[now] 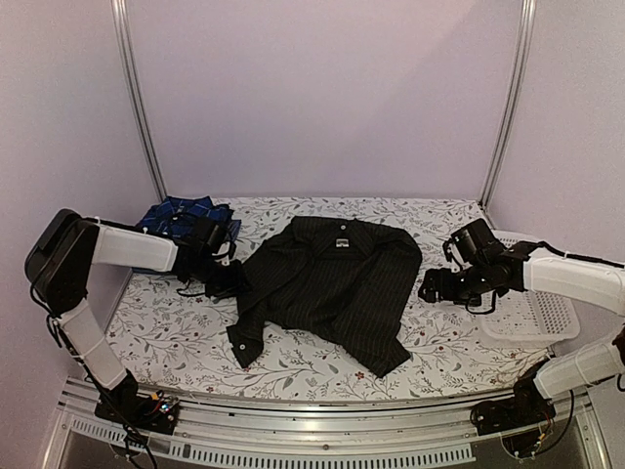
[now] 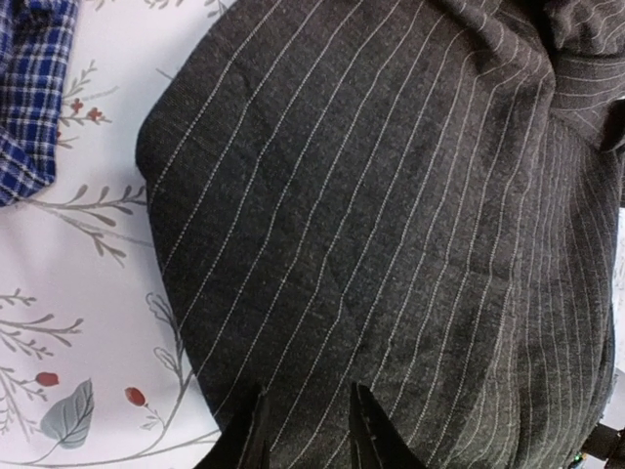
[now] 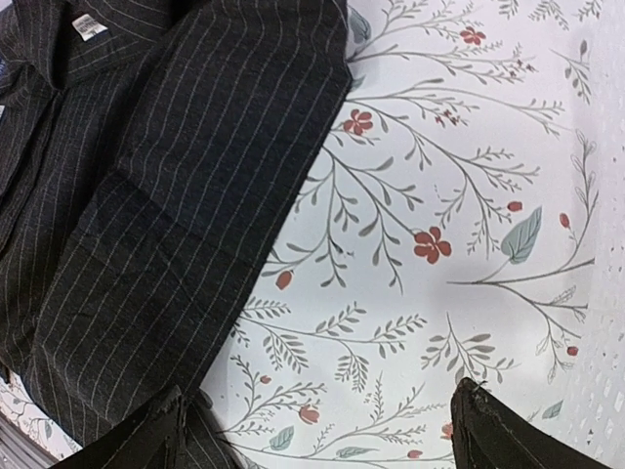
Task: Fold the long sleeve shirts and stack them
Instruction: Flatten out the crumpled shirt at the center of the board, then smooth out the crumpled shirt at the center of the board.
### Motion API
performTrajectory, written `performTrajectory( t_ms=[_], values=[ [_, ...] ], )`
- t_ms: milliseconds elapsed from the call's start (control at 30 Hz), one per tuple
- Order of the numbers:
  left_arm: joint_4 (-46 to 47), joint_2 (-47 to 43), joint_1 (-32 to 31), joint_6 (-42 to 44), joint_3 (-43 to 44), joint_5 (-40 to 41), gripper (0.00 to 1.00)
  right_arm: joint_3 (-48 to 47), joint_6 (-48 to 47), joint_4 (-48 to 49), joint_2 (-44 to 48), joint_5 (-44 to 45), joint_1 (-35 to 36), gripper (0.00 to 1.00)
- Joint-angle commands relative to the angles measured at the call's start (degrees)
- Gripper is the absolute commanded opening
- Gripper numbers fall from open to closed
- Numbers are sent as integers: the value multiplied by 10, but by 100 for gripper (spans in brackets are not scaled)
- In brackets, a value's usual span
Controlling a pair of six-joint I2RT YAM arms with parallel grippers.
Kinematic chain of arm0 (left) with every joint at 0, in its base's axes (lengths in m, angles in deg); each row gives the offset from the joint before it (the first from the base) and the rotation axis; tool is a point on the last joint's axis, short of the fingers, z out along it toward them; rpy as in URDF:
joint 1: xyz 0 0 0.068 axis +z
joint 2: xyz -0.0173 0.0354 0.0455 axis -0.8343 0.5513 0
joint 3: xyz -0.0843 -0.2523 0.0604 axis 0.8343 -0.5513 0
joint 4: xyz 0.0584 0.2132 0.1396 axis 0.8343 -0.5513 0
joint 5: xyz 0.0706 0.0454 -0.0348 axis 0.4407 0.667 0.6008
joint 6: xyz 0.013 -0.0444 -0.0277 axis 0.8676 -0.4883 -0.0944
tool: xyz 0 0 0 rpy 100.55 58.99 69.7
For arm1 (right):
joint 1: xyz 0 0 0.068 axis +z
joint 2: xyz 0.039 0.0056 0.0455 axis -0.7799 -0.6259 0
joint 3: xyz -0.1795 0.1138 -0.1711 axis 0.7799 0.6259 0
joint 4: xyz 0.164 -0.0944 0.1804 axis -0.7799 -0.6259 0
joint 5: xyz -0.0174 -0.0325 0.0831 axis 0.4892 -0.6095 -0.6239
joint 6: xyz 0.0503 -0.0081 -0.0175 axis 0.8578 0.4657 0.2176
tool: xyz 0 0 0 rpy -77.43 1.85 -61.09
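Observation:
A black pinstriped long sleeve shirt (image 1: pixel 332 283) lies spread, collar to the back, in the middle of the floral tablecloth (image 1: pixel 166 332). A blue plaid shirt (image 1: pixel 186 220) sits folded at the back left. My left gripper (image 1: pixel 223 280) rests at the black shirt's left sleeve. In the left wrist view its gripper (image 2: pixel 308 430) has the jaws narrowed but apart, with pinstripe cloth (image 2: pixel 391 195) lying flat between them. My right gripper (image 1: pixel 430 290) stands wide open at the shirt's right edge. In the right wrist view its gripper (image 3: pixel 322 430) has one fingertip over the cloth (image 3: pixel 166 195) and the other over bare tablecloth.
A white mesh basket (image 1: pixel 537 313) stands at the right edge of the table, beneath my right arm, and its mesh (image 3: pixel 610 391) shows at the right wrist view's edge. The plaid shirt (image 2: pixel 34 88) lies close to the left gripper. Pale walls enclose the table.

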Motion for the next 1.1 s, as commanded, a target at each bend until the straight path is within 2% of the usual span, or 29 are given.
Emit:
performTrajectory(
  t_ms=[0,133,367,533,667,800,1067],
  values=[
    [-4,-31,-6,3,-13,8,28,15,35,-50,31,28,15,93],
    [-14,-63,-8,-1,-37,0,32,-15,48,-59,40,45,57,93],
    [-19,-131,-45,-19,-88,-34,49,-55,70,-21,-26,49,150,94],
    [-27,-152,-90,-43,-109,-25,53,-70,71,14,-88,36,197,95],
    [-27,-163,-101,-56,-124,-10,53,-69,77,40,-122,23,220,93],
    [-37,-163,-105,-59,-125,5,53,-63,87,56,-145,16,230,87],
    [-41,-142,-110,-50,-121,16,49,-64,96,72,-154,18,232,61]
  ],
)
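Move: The left hand is at the shirt's left edge; the stretch of left sleeve above the cuff lies about 10 cm back and 2 cm right, level with it, the cuff some 15 cm straight back. The blue shirt pile is about 14 cm ahead and 17 cm left. For the right hand, the right sleeve's lower edge lies 12 cm left, 7 cm back and 5 cm below; its cuff 12 cm left, 17 cm back; the empty basket 27 cm right, 1 cm back. Right hand swings about 12 cm left and slightly back onto the right sleeve, closing partly; left backs 9 cm, opening. ##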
